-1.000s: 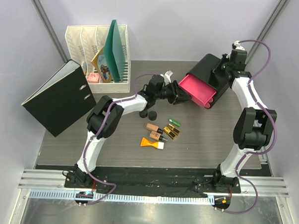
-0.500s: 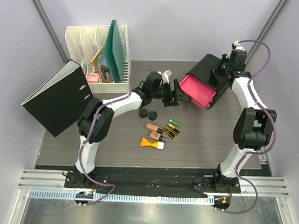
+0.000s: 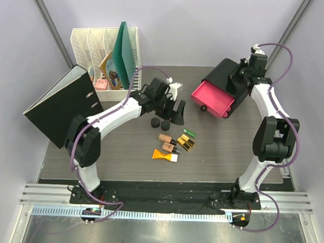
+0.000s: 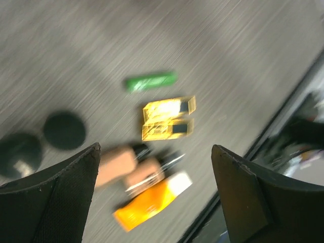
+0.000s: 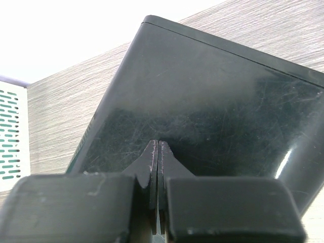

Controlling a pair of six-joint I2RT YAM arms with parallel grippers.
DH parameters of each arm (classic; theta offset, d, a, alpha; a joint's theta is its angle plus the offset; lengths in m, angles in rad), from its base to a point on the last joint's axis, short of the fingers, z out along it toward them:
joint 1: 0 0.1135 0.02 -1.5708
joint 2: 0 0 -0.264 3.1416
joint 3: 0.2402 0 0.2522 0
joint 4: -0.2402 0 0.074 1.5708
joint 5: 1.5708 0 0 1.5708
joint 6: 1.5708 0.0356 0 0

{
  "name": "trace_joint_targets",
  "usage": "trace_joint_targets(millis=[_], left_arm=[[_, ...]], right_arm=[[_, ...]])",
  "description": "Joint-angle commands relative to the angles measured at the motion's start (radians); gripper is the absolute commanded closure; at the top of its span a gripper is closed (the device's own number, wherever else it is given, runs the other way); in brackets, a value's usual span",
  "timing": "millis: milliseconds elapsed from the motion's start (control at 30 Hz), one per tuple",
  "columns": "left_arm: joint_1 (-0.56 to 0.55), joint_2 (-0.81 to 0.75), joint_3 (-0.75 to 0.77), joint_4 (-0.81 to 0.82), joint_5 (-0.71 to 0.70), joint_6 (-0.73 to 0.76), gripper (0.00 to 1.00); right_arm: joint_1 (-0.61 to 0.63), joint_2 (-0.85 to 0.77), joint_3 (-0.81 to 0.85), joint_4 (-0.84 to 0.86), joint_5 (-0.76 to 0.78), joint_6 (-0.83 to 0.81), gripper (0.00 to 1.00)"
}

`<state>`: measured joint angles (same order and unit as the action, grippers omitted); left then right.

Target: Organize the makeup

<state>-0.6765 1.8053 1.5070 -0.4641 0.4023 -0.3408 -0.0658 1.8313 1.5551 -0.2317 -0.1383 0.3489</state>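
Observation:
The makeup lies loose mid-table: two black round jars [image 3: 160, 123], two peach black-capped bottles [image 3: 165, 139], gold-and-black cases [image 3: 186, 142], a small green tube [image 3: 189, 132] and an orange white-capped tube [image 3: 165, 155]. My left gripper [image 3: 176, 112] hovers open just above and behind them, holding nothing. The blurred left wrist view shows the green tube [image 4: 150, 81], the cases [image 4: 167, 117], a jar [image 4: 64, 130], the peach bottles [image 4: 119, 164] and the orange tube [image 4: 152, 200] between the spread fingers [image 4: 61, 192]. My right gripper [image 5: 158, 144] is shut, its tips on the black box's top [image 5: 202, 101].
The black box [image 3: 226, 76] stands at the back right with its pink drawer [image 3: 211, 99] pulled out toward the middle. A white file rack [image 3: 105, 57] with folders is at the back left. A black binder [image 3: 63, 104] leans at the left edge.
My left gripper has let go of the pink drawer, opened wide and swung left and nearer, over the makeup. The right arm has not moved.

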Motion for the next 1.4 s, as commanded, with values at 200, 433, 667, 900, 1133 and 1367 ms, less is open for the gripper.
trace_joint_targets(millis=[200,433,667,900,1133,1367], left_arm=[[-0.063,-0.054,-0.149,-0.301,-0.253,0.394,0.12],[-0.132,-0.119,-0.238,-0.297,-0.264,0.428,0.21],[-0.215,-0.138,-0.289,-0.251,-0.211,0.419,0.25],[-0.230,-0.058,-0.275,-0.235,-0.174,0.419,0.32],[-0.239,0.006,-0.303,-0.186,-0.172,0.422,0.40],[-0.247,0.049,-0.291,-0.166,-0.168,0.413,0.77]], right_arm=[[0.017,0.102,-0.063,-0.258,0.014,-0.037,0.99],[0.020,0.114,-0.053,-0.268,0.012,-0.041,0.99],[0.020,0.123,-0.055,-0.274,0.013,-0.045,0.99],[0.021,0.131,-0.052,-0.279,0.011,-0.047,0.99],[0.021,0.134,-0.055,-0.279,0.005,-0.045,0.99],[0.023,0.129,-0.061,-0.279,0.000,-0.045,0.99]])
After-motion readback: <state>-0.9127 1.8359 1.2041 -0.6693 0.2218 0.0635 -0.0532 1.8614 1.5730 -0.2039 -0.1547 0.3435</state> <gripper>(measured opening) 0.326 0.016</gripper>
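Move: Back and below the open left hand lies the orange tube, about 13 cm nearer the base, 5 cm to the left and 15 cm down. On the same table level, the nearer BB cream bottle is some 10 cm back and 3 cm left, the other bottle about 6 cm back and 5 cm left. The gold palettes sit roughly 8 cm back and 3 cm right. From the right hand the tube is about 35 cm back, 32 cm left and 19 cm down. Swinging left and down by about 8 and 10 cm, the left hand then draws back over the bottles towards the orange tube and finally sinks straight onto its orange body, having come back some 13 cm in all. The fingers tip to point nearly straight down, the wrist turns clockwise, and the wide-open gripper narrows steadily, closing last to pinch the tube. ##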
